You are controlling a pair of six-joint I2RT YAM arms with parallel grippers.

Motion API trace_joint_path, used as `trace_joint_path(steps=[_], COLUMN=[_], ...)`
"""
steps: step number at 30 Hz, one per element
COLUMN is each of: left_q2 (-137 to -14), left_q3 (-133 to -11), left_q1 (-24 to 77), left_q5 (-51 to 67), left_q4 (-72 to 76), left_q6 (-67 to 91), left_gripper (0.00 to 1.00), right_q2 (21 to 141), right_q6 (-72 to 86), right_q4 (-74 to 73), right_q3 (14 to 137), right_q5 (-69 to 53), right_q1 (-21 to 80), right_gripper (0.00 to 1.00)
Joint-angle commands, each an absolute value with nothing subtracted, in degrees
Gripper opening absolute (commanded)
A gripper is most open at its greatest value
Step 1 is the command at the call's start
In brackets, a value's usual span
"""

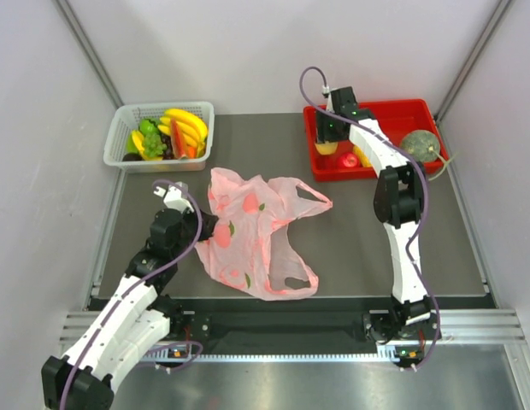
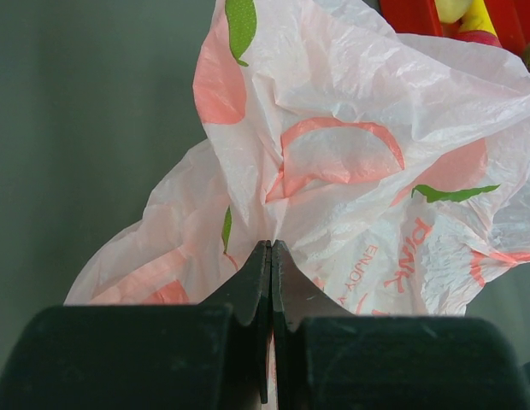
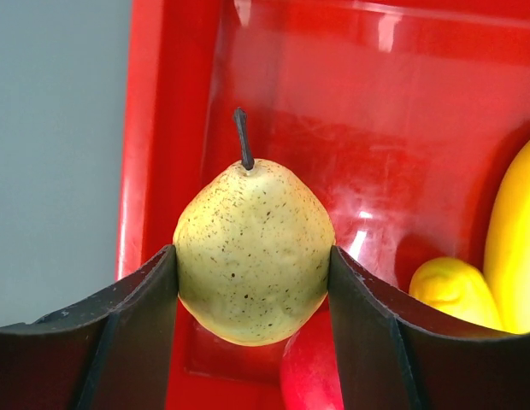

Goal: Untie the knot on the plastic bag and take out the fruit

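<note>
The pink plastic bag (image 1: pixel 256 231) (image 2: pixel 350 171) hangs from my left gripper over the dark mat, its two loop handles spread apart. The knot is out of view. My left gripper (image 1: pixel 203 226) (image 2: pixel 272 248) is shut on a pinch of the bag's film at its left edge. My right gripper (image 1: pixel 326 145) (image 3: pixel 250 252) is shut on a speckled pale yellow-green pear (image 3: pixel 252 239), held over the left end of the red tray (image 1: pixel 393 109) (image 3: pixel 162 85). In the tray lie a dull-green melon (image 1: pixel 421 143), yellow bananas (image 3: pixel 504 256) and a red fruit (image 3: pixel 308 376).
A white mesh basket (image 1: pixel 120 128) at the back left holds larger bananas, green grapes and red-orange slices. White walls and metal posts close in the mat on three sides. A metal rail runs along the near edge.
</note>
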State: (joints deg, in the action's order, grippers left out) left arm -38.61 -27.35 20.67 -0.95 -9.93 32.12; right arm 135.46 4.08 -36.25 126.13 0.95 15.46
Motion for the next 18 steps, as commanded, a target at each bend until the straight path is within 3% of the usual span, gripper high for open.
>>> trace_joint_path(steps=[1, 4, 10, 18], left_q2=[-39.11, -39.20, -39.46, -38.15], left_q3=[-29.00, -30.06, -31.11, -31.38], left_q1=[20.39, 20.39, 20.39, 20.39], left_q5=[1.58, 1.23, 0.53, -1.49], left_q4=[-8.35, -9.23, -11.60, -13.53], left_q6=[30.67, 30.32, 30.32, 30.59], left_gripper=[0.00, 0.00, 0.00, 0.00], right_q2=[134.47, 133.07, 132.45, 131.06], right_q6=[3.87, 3.60, 2.37, 3.51], right_q4=[-36.65, -36.91, -38.32, -39.64], right_q3=[127.27, 127.35, 128.14, 127.36], right_q5=[0.17, 0.18, -1.93, -2.02], right_q1=[15.21, 15.29, 15.29, 15.29], right_gripper=[0.49, 0.64, 0.84, 0.95])
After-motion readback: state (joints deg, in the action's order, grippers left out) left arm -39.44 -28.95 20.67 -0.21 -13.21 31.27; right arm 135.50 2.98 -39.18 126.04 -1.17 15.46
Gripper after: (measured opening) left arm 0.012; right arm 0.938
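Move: The right hand already holds the pear inside the red tray's left part; the floor spot meant for it is straight below, about 4 cm under the hand. The red fruit lies some 6 cm right and 4 cm back, the bananas roughly 11 cm right and 2 cm back. From the left hand, that floor spot is about 28 cm ahead, 30 cm right and 10 cm lower. The right fingers open wide and let go of the pear, the hand easing back about 1 cm. ##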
